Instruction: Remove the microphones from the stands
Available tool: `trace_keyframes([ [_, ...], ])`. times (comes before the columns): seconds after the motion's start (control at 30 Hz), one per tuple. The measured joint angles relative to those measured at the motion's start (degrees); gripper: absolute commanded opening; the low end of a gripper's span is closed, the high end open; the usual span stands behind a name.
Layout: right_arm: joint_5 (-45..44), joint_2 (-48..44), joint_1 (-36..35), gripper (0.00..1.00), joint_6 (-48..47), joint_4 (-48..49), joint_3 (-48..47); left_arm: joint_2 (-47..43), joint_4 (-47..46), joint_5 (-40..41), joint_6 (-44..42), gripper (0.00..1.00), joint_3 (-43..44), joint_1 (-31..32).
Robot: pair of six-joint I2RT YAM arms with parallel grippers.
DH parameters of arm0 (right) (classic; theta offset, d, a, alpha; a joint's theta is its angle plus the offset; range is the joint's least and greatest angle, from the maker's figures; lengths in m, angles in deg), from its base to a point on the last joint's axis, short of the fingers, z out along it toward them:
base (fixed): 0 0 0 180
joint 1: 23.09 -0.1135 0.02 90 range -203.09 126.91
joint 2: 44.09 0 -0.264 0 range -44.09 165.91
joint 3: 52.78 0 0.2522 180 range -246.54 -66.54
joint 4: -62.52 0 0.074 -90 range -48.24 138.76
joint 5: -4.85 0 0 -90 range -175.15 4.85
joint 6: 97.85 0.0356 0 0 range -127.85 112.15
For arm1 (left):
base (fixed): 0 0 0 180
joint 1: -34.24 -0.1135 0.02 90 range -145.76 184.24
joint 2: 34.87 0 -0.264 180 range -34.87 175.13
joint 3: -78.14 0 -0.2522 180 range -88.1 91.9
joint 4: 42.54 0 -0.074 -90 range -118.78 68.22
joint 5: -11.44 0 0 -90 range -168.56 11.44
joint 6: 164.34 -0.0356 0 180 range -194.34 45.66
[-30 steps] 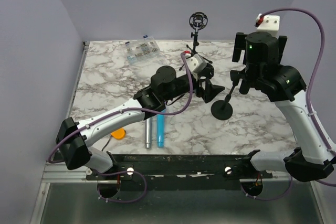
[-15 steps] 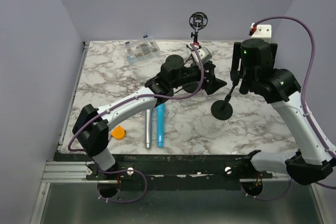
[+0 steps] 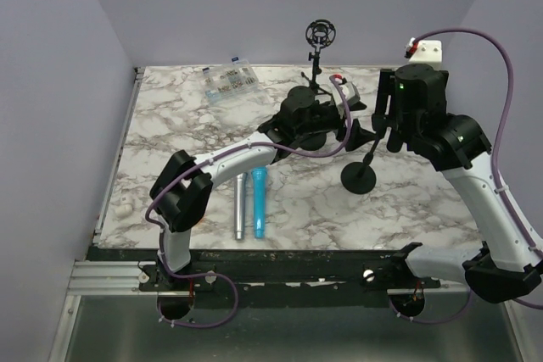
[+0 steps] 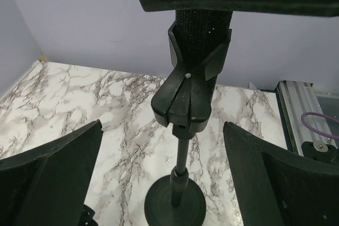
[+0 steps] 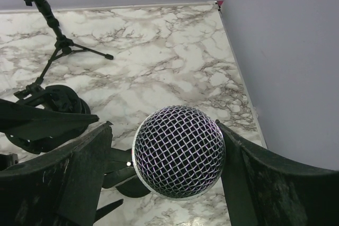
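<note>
The microphone (image 5: 177, 152) sits upright in the black stand's clip (image 4: 189, 93). Its mesh head lies between my right gripper's (image 5: 164, 130) open fingers, close to the right one, with a small gap on the left. In the top view the right gripper (image 3: 386, 125) hides the microphone; the stand's pole (image 3: 373, 152) and round base (image 3: 361, 177) show below it. My left gripper (image 4: 164, 183) is open and empty, with its fingers (image 4: 47, 178) on either side of the stand's pole (image 4: 180, 173) and apart from it. It is just left of the stand in the top view (image 3: 352, 129).
A small tripod with an empty shock mount (image 3: 319, 36) stands at the back edge and shows in the right wrist view (image 5: 47, 14). A clear parts box (image 3: 229, 80) lies at the back left. A silver cylinder (image 3: 240, 205) and a blue one (image 3: 258, 201) lie near the front.
My left arm has reached farther back and right, bringing its open gripper up to the stand. The right gripper has come down a little at the microphone and closed slightly.
</note>
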Motion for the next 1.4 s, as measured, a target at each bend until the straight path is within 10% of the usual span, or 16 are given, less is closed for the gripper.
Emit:
trace_keyframes([
  [0.83,1.62,-0.39,0.00,0.77,-0.20,0.94,1.62,5.07,-15.19,-3.63,3.87,0.83,-0.24,0.07],
  [1.4,1.97,-0.39,0.00,0.76,-0.24,1.01,1.92,6.19,-15.37,-3.69,5.35,0.57,-0.13,0.07],
])
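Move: The clip at the top of the microphone's stand is level with the left hand, about 4 cm to its right and 1 cm back. The microphone in it stands some 7 cm to that hand's right, 1 cm back, its middle 3 cm higher. The empty shock-mount stand is roughly 10 cm to the left, 11 cm farther out and 16 cm lower. From the right hand, the clip lies about 4 cm left, 1 cm back and 8 cm below. The microphone clip comes between the left hand's open fingers as that hand eases about 2 cm right onto it, bobbing up and sinking back while its fingertips tip up some 5 to 10 degrees. The fingers then narrow by about a third, one on the clip's far side, one on its near side; contact isn't certain. The right hand's fingers stay around the microphone near its head, settling about 1 cm lower. ##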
